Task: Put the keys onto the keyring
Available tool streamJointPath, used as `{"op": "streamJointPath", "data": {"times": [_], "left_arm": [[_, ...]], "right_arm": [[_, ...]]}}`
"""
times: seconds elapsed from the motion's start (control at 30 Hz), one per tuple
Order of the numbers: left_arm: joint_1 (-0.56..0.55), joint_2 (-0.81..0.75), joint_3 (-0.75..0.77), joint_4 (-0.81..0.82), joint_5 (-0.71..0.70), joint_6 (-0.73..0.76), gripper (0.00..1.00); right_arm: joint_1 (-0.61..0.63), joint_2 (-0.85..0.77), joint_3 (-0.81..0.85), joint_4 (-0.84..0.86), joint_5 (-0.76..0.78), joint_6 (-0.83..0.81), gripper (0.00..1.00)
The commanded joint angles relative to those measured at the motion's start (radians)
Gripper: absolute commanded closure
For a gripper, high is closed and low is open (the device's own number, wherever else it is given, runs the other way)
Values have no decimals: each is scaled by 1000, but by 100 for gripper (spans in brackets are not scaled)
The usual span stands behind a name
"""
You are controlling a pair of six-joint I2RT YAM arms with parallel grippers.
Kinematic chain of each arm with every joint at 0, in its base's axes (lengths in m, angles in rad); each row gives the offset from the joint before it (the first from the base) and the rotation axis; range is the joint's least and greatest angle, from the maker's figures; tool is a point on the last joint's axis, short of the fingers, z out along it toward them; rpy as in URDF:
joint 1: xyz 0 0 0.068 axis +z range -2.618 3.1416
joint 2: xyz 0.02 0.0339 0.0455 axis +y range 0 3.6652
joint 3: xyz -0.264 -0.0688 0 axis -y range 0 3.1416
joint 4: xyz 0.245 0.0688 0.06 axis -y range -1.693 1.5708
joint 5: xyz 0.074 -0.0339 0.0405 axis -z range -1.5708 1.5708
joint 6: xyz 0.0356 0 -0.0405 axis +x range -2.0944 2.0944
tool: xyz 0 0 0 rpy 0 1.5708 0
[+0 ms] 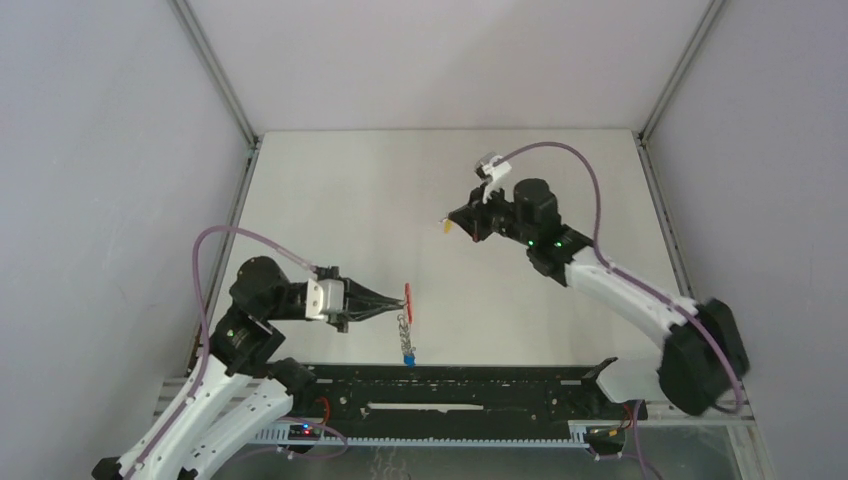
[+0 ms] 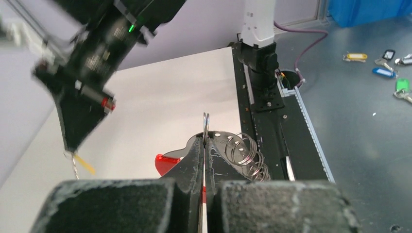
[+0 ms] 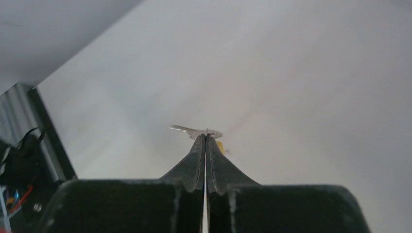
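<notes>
My left gripper (image 1: 392,305) is shut on the keyring (image 1: 408,298). It pinches a thin metal ring (image 2: 206,125) beside the red tag (image 2: 165,162). A chain of steel rings (image 2: 245,153) trails from there toward the near rail. The blue-headed key (image 1: 409,358) sits at the chain's near end; I cannot tell if it is attached. My right gripper (image 1: 452,222) hovers farther back, shut on the yellow-headed key (image 1: 445,227). In the right wrist view the silver blade (image 3: 187,129) sticks out left of the gripper (image 3: 206,137), and the yellow head (image 3: 221,147) peeks out behind the right finger.
A black rail (image 1: 450,385) runs along the table's near edge. Grey walls and aluminium posts (image 1: 215,70) box in the white table (image 1: 330,200). Beyond the rail, several spare key tags (image 2: 384,63) lie on a dark floor.
</notes>
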Motion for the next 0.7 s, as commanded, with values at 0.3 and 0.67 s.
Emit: {"op": "streamJointPath", "data": {"times": [0.3,0.67], "left_arm": [[46,184,18,236,179,-104,100],[46,210,42,238,218,-126,100]], "right_arm": [[207,-502,-128,-188,-345,-649,100],[380,-571,-54,-331,-347,-800,100]]}}
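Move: The right hand already holds the yellow-tagged key; the keyring lies about 24 cm back from it, 8 cm to its left and 11 cm higher. The blue key hanging from the keyring is some 29 cm back, 9 cm left and 6 cm above that hand. From the left hand, which holds the keyring by its edge, the yellow-tagged key is about 24 cm ahead, 9 cm right and 13 cm lower; the red handle sits 1 cm ahead, 2 cm right and 3 cm below. The right hand carries the pinched yellow-tagged key back about 21 cm and up about 10 cm to the keyring, climbing mostly at the start and then running back almost level, while it swings some 45 degrees counter-clockwise and its tips come up until the fingers point left at the left hand, nearly level. The left hand keeps its shut grip on the keyring and brings it forward, then mainly right and slightly down, about 2 cm each way, to meet the key. ##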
